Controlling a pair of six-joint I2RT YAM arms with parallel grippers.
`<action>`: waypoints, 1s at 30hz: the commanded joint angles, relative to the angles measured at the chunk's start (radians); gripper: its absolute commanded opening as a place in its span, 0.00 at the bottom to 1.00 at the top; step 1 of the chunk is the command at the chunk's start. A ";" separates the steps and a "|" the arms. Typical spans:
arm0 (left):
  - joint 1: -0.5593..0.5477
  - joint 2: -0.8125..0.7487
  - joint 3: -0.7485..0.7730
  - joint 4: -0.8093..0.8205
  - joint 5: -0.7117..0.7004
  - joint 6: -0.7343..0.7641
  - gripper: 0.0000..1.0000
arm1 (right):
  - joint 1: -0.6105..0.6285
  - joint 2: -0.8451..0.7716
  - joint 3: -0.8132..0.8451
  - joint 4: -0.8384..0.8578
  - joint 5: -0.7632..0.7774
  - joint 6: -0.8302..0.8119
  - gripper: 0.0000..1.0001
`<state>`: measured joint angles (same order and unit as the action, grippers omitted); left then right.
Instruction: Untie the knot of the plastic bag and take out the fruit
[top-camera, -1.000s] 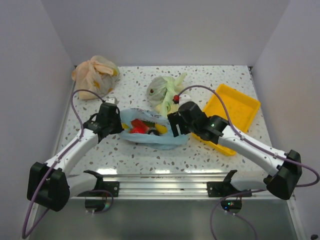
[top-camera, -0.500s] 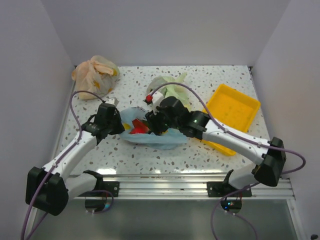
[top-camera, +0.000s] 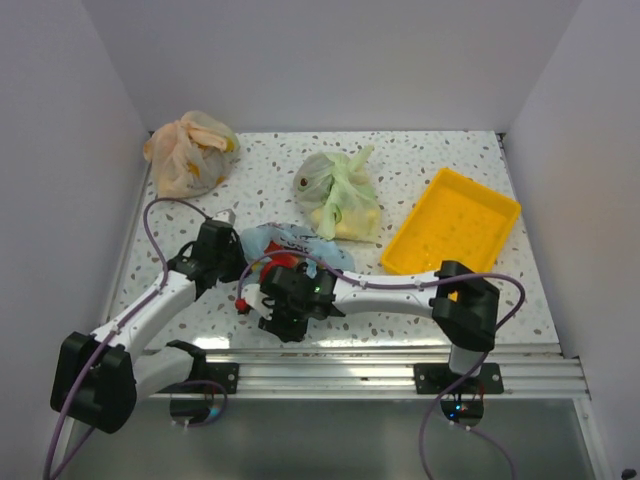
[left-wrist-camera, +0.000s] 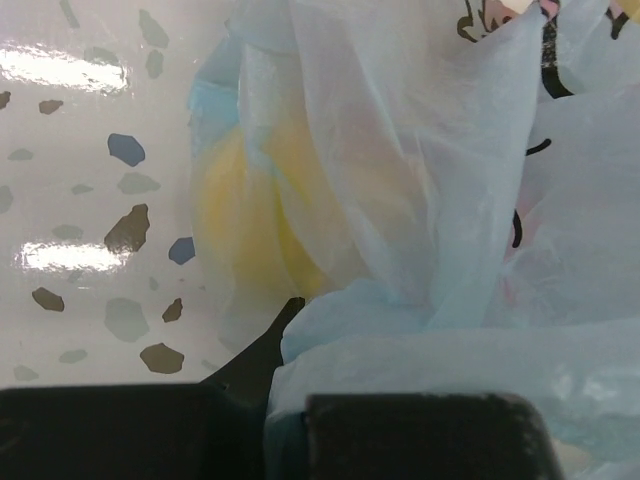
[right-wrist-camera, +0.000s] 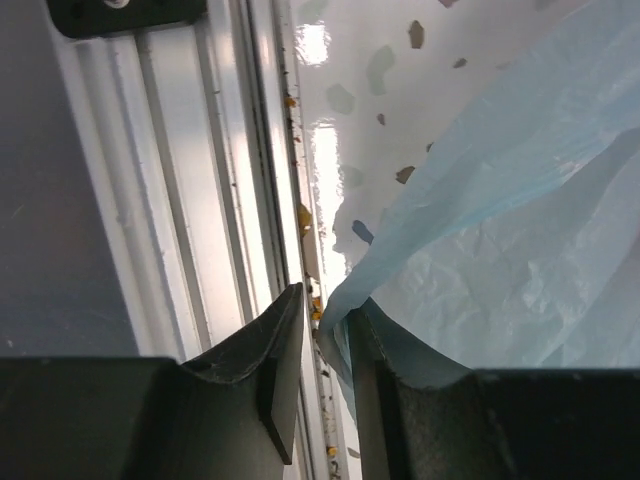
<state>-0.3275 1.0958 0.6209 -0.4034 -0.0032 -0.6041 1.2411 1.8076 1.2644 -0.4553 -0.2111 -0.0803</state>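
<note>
The light blue plastic bag (top-camera: 300, 243) lies bunched at the middle of the table, and a red fruit (top-camera: 278, 264) shows at its near side. A yellow fruit (left-wrist-camera: 245, 200) shows through the film. The knot is out of view. My left gripper (top-camera: 217, 250) (left-wrist-camera: 285, 390) is shut on the bag's left edge. My right gripper (top-camera: 280, 312) (right-wrist-camera: 325, 300) is at the bag's near edge, close to the rail. Its jaws stand a narrow gap apart, with the bag's rim (right-wrist-camera: 345, 290) hanging between the fingers and lying against the right one.
A pale green tied bag (top-camera: 338, 195) sits behind the blue one. An orange bag (top-camera: 188, 150) is at the back left and a yellow tray (top-camera: 455, 225) on the right. The aluminium rail (top-camera: 350, 360) (right-wrist-camera: 200, 200) runs along the near edge beside my right fingers.
My right gripper swung from the bag's right side across to its near edge by the rail, and its jaws narrowed. The bag bunched up leftwards. The left gripper kept its hold.
</note>
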 joint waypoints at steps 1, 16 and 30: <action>0.007 0.004 -0.021 0.078 0.029 -0.033 0.00 | 0.001 -0.039 0.026 -0.045 -0.087 -0.052 0.28; 0.007 -0.019 -0.032 0.051 0.029 0.044 0.00 | -0.066 -0.085 0.090 0.104 0.289 0.036 0.69; 0.005 -0.051 -0.056 0.043 0.060 0.033 0.00 | -0.141 0.114 0.116 0.271 0.398 0.206 0.87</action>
<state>-0.3275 1.0626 0.5751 -0.3744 0.0315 -0.5823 1.1084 1.9038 1.3563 -0.2657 0.1627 0.0658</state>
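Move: The red fruit in the opened blue bag lies about 16 cm ahead of my right hand, 2 cm to its left and some 3 cm lower. The dark fruit sits beside it, about 17 cm ahead of that hand and 4 cm to its right; the green bag is farther out, some 31 cm ahead and 13 cm right. From my left hand the red fruit lies about 3 cm ahead, 8 cm right and 3 cm lower. I let the near edge of the blue bag out of my right fingertips and arc over it to the red fruit: up about 6 cm while starting forward, then on and down, some 13 cm forward in all. On the way my fingers spread wide to either side of the fruit, and the wrist turns clockwise some 25 degrees and tips up a little. My left hand keeps its pinch on the bag's left side. ##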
